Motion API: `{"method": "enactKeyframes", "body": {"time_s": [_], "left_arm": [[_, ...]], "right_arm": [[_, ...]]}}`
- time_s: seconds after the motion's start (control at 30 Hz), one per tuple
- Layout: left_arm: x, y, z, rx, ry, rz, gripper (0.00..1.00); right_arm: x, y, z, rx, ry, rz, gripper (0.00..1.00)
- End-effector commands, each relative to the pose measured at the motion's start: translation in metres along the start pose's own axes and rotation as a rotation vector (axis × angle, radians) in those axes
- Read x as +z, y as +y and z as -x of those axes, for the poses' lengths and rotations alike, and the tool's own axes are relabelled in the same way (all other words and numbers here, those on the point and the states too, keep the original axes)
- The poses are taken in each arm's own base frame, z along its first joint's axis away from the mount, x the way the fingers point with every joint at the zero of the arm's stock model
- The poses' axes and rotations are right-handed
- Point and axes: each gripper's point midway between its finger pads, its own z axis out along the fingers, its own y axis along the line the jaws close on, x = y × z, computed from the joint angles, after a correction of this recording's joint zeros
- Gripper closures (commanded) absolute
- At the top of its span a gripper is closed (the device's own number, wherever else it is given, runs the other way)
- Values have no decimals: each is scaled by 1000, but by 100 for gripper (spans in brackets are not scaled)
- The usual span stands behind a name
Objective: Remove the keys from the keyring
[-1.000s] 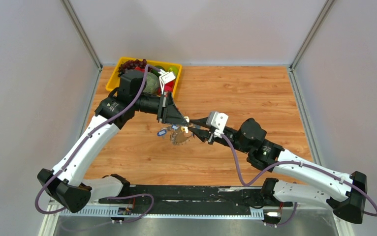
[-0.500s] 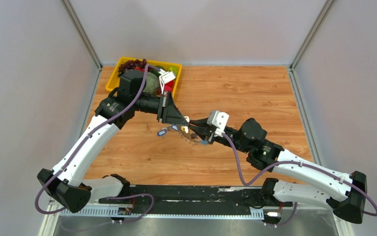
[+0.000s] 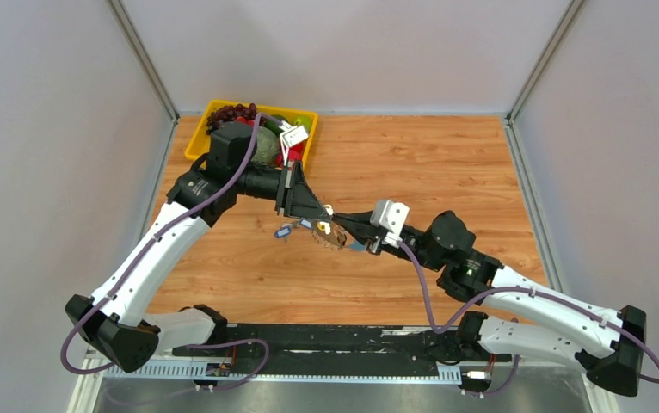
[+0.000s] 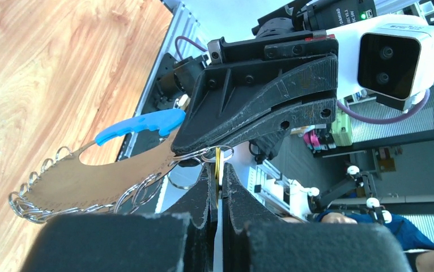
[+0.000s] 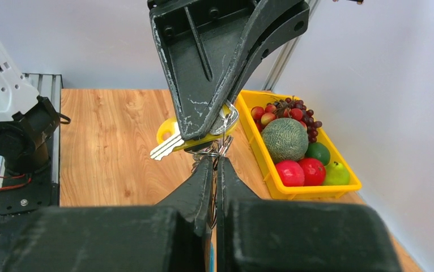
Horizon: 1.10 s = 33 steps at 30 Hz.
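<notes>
The keyring (image 4: 84, 182) is a brown crescent plate edged with several wire rings, with a blue strap (image 4: 141, 123) on one arc. It hangs above the table between both arms (image 3: 331, 235). My left gripper (image 4: 218, 165) is shut on a yellow-headed key (image 5: 171, 137) whose silver blade points left. That key's ring links to the keyring's rings (image 5: 215, 151). My right gripper (image 5: 215, 162) is shut on those rings, tip to tip with the left fingers (image 5: 203, 73). In the top view the left gripper (image 3: 321, 212) and right gripper (image 3: 348, 229) meet at mid-table.
A yellow tray (image 3: 195, 138) of fruit sits at the back left corner, partly behind the left arm; it also shows in the right wrist view (image 5: 271, 170). A small loose blue-tagged key (image 3: 284, 231) lies on the wood just left of the grippers.
The right gripper has shut on the keyring's rings. The keyring still hangs between the two grippers, and the right arm has shifted slightly right.
</notes>
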Motion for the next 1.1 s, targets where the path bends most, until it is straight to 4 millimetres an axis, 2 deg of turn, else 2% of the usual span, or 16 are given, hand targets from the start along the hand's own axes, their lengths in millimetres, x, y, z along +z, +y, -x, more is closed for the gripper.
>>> {"method": "enactKeyframes", "body": {"time_s": [0.0,0.1,0.2,0.3,0.63,0.8,0.93,0.97,1.03,1.07], "left_arm": [[-4,-15,12,43,-31,-27,100],[-4,-10,13,26,-39,-19,100],[-5,-4,14,11,-42,-11,100],[-4,9,10,-24,-37,5,100],[7,48,-7,-121,19,51,100],[13,49,-15,-120,52,46,100],[10,42,-11,-61,53,47,100],[8,39,-11,-51,54,47,100],[4,30,-7,-1,47,45,100],[2,26,-4,38,41,42,100]], "right_arm": [[-8,5,18,-74,-82,39,100],[-13,7,21,-100,-101,50,100],[-19,17,24,-156,-139,102,100],[-24,21,27,-189,-171,113,100],[-20,33,21,-222,-167,167,100],[-13,34,8,-228,-129,176,100],[-13,39,2,-231,-98,208,100],[-14,40,-1,-232,-81,212,95],[-15,36,-5,-220,-56,192,72],[-16,34,-6,-210,-51,178,67]]}}
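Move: The left fingers hold the yellow key, about 2 cm to the left of the right hand and 2 cm above it, roughly level fore and aft. The right fingers already pinch wire rings there, some 2 cm right of and 2 cm below the left hand. The keyring's plate hangs about 7 cm under the right hand and 2 cm back, and the blue tags lie on the table some 9 cm ahead of that hand, 8 cm left and 30 cm down. With the key kept shut in its fingers, the left hand first stays put while the right, pinching the wire rings, draws about 2 cm back and just over 1 cm right, away from the key, tipping its hand by some 10 degrees. Then both go down, the left about 6 cm and slightly forward, the right nearly 4 cm while drifting a little farther back and left again, and the right fingers, no longer holding the rings, open part-way at the very end. ##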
